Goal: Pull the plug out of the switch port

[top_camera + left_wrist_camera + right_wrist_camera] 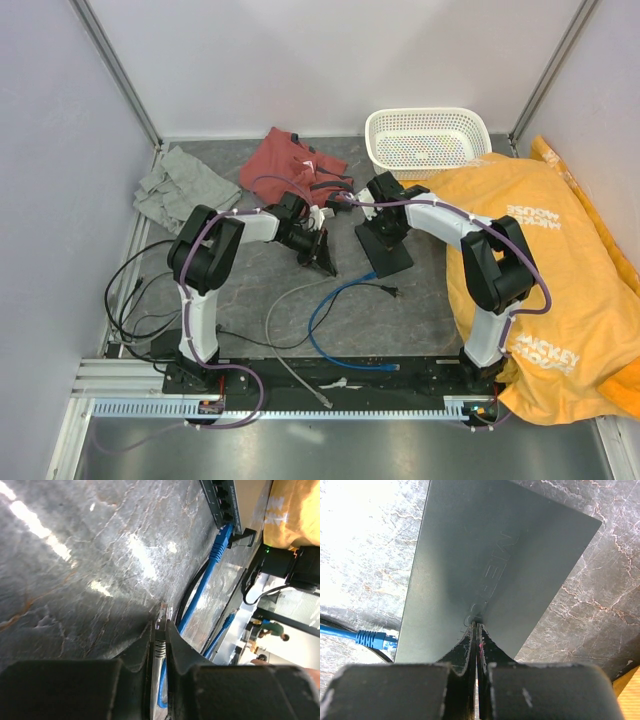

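Note:
The switch (392, 256) is a flat black box lying mid-table; its port row (223, 502) shows at the top of the left wrist view. My left gripper (160, 626) is shut on a grey plug (159, 649) with a clear tip, held over the marble top well away from the ports. A blue plug (219, 543) sits in a port, with a black plug (243, 538) beside it. My right gripper (477, 623) is shut, its tips resting on the switch's top face (505, 560). From above, the left gripper (322, 258) is left of the switch and the right gripper (384, 232) over it.
A blue cable (335, 325) and a pale grey cable (285, 350) loop near the front. Black cables (135, 300) lie at the left. Grey cloth (185, 185), red cloth (290, 160), a white basket (427, 138) and a yellow shirt (545, 250) ring the workspace.

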Controlling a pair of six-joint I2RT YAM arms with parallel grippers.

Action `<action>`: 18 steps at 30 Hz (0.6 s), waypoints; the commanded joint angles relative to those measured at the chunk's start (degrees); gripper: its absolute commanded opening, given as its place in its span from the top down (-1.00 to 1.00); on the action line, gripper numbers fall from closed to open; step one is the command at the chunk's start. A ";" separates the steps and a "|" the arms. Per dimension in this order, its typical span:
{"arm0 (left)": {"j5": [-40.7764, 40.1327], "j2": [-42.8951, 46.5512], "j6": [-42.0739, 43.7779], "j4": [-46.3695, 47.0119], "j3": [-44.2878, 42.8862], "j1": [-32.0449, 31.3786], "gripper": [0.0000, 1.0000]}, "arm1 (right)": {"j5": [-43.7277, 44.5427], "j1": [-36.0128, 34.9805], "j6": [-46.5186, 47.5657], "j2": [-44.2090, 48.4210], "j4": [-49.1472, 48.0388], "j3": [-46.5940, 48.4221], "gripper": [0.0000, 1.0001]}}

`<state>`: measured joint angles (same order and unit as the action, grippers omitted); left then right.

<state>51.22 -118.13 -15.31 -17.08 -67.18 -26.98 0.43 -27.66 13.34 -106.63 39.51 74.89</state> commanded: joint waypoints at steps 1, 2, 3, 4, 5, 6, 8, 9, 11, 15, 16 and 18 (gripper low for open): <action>-1.39 2.02 6.33 -2.51 -3.91 -0.62 0.97 | -0.78 -1.08 0.37 -4.73 -5.14 -0.63 0.99; -1.30 2.81 7.65 -5.22 -5.23 -0.44 0.97 | -0.78 -1.08 0.54 -4.73 -5.23 -0.63 0.99; -1.21 4.64 10.10 -6.55 -7.51 0.00 0.97 | -0.78 -1.08 0.72 -4.38 -5.40 -0.71 1.00; -1.12 5.53 11.26 -7.87 -8.66 1.22 0.97 | 0.53 -1.17 0.89 -4.20 -5.32 -0.80 0.99; -1.04 6.49 12.14 -9.45 -9.72 2.19 0.97 | 0.54 -1.08 0.89 -3.94 -5.40 -1.24 1.00; -0.78 8.33 13.28 -11.90 -11.64 3.42 0.97 | 0.54 -1.17 0.98 -3.68 -5.49 -1.41 0.99; -0.77 9.66 14.25 -15.25 -14.89 7.89 0.97 | 0.45 -1.08 0.98 -3.32 -5.67 -1.94 1.00; -1.29 10.63 14.17 -18.92 -16.30 9.56 0.97 | 0.45 -1.08 0.81 -3.15 -5.67 -2.12 0.99; -0.43 11.07 11.63 -21.49 -21.03 15.62 0.97 | 0.02 -1.17 0.63 -2.80 -5.84 -2.30 1.00; -3.12 14.76 13.62 -27.28 -28.61 22.67 0.97 | 0.19 -1.08 0.81 -2.97 -6.11 -1.86 0.99; -4.45 15.20 15.03 -29.13 -30.28 24.33 0.97 | 0.19 -1.17 0.72 -3.06 -6.11 -1.51 1.00; -9.70 14.51 19.94 -32.56 -35.29 25.75 0.97 | 0.02 -1.17 0.72 -3.76 -6.20 -0.98 1.00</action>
<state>48.14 -107.00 -4.25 -39.86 -94.76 -2.90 1.61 -28.34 13.93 -106.59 39.53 74.91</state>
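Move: The left hand holds the grey cable's already freed plug low over the table; the grey cloth lies about 20 cm ahead and 32 cm left, the red cloth 23 ahead and 8 left. The switch is 6 cm ahead and 11 right of it, the blue plug level and 9 right. From the right hand, set on the switch, the grey cloth is 14 cm ahead and 45 left. Keeping the freed plug, the left hand sweeps up some 18 cm, forward and left, towards the grey cloth. ##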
